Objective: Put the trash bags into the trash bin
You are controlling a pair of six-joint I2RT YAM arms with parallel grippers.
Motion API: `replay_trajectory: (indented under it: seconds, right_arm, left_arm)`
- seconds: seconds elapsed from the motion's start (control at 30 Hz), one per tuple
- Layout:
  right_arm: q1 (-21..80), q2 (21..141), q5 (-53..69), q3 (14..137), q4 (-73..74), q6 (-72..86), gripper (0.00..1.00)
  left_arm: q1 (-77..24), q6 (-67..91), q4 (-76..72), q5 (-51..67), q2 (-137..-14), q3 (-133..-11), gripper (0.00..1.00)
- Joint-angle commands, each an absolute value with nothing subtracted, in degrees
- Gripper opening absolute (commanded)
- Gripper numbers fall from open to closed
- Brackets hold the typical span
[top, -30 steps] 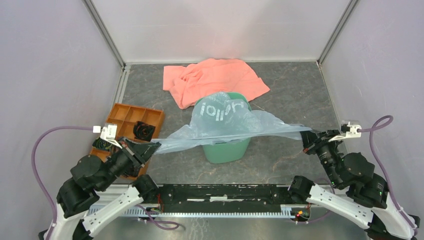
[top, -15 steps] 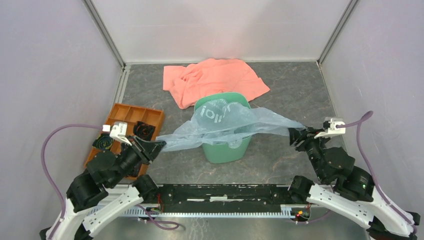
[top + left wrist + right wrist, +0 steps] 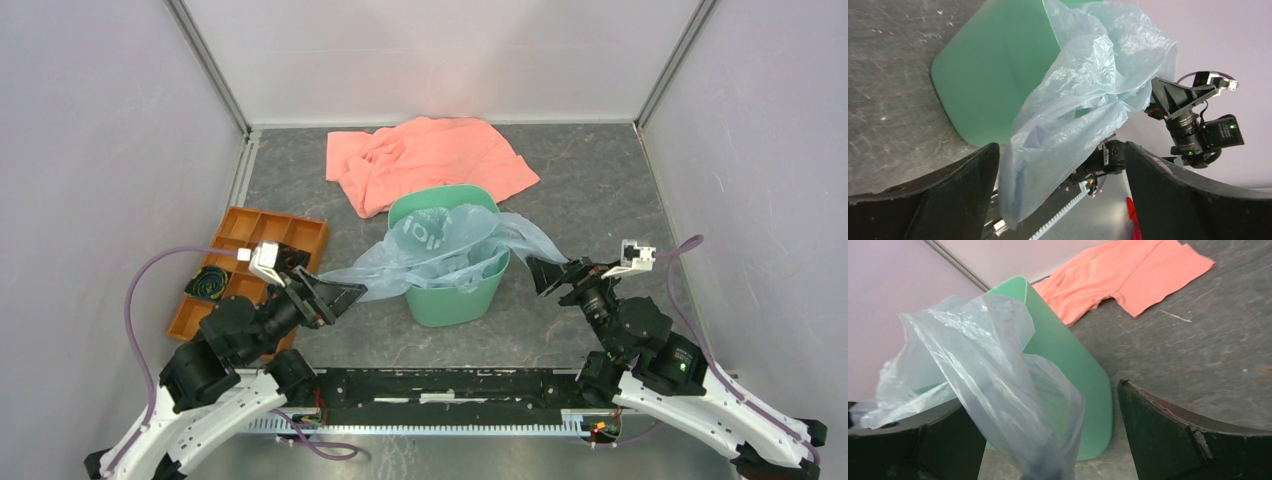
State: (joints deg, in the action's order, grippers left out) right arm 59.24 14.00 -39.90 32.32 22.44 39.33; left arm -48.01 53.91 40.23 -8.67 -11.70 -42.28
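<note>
The green trash bin stands mid-table. The pale blue-grey trash bag lies crumpled in and over its rim, with one end trailing left and the other right. My left gripper is open just left of the bin, and the bag's left end hangs loose between its fingers, unpinched. My right gripper is open just right of the bin. The bag's right end droops slack between its wide-apart fingers. The bin's side shows behind the film.
A salmon-pink cloth lies spread behind the bin. An orange compartmented tray with dark parts in it sits at the left, close behind my left arm. Grey walls enclose the table on three sides.
Both grippers opened and let go of the bag's ends while moving inward toward the bin. The stretched bag went slack and sank onto the bin.
</note>
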Motion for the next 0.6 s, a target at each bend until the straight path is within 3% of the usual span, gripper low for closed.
replay_trajectory:
  seconds: [0.0, 0.13, 0.3, 0.4, 0.57]
  right_arm:
    - [59.15, 12.76, -41.02, 30.50, 16.55, 48.60, 0.95]
    - [59.14, 12.05, -42.34, 30.58, 17.13, 44.41, 0.60]
    - [59.15, 12.97, -37.50, 33.23, 17.30, 28.50, 0.40]
    - [59.14, 16.23, -32.88, 38.36, 21.22, 17.63, 0.26]
    - [59.15, 22.67, -35.94, 43.48, 32.02, 12.80, 0.03]
  left_arm:
    - [-47.81, 58.92, 36.12, -4.78, -15.32, -42.74, 0.97]
    - [-47.76, 57.57, 35.21, -3.67, -16.54, -42.06, 0.68]
    - [-47.81, 56.04, 34.28, -2.29, -15.47, -41.23, 0.32]
    - [-47.80, 51.80, 34.21, 1.88, -16.49, -41.46, 0.17]
    - [-47.80, 45.48, 37.22, 6.21, -18.96, -41.13, 0.02]
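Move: Between the left hand's open fingers lies the trash bag's left corner, about 2 cm to the right and 1 cm ahead; the bin stands roughly 11 cm ahead and 15 right, the wooden tray 10 ahead and 21 left, both on the table below. Between the right hand's open fingers is the bag's right corner, about 1 cm ahead and 1 left; from there the bin is some 10 cm ahead and 15 left, the orange cloth 33 ahead and 17 left. Closing from wide open, both hands pinch the bag's opposite corners. The left hand slides about 3 cm right, towards the bin, and slightly back, its wrist turning some 10 degrees clockwise; the right hand shuts almost in place, then lifts about 2.5 cm, first rolling its left side slightly up, then over to about 15 degrees left side down, its fingers tipping up a little. ##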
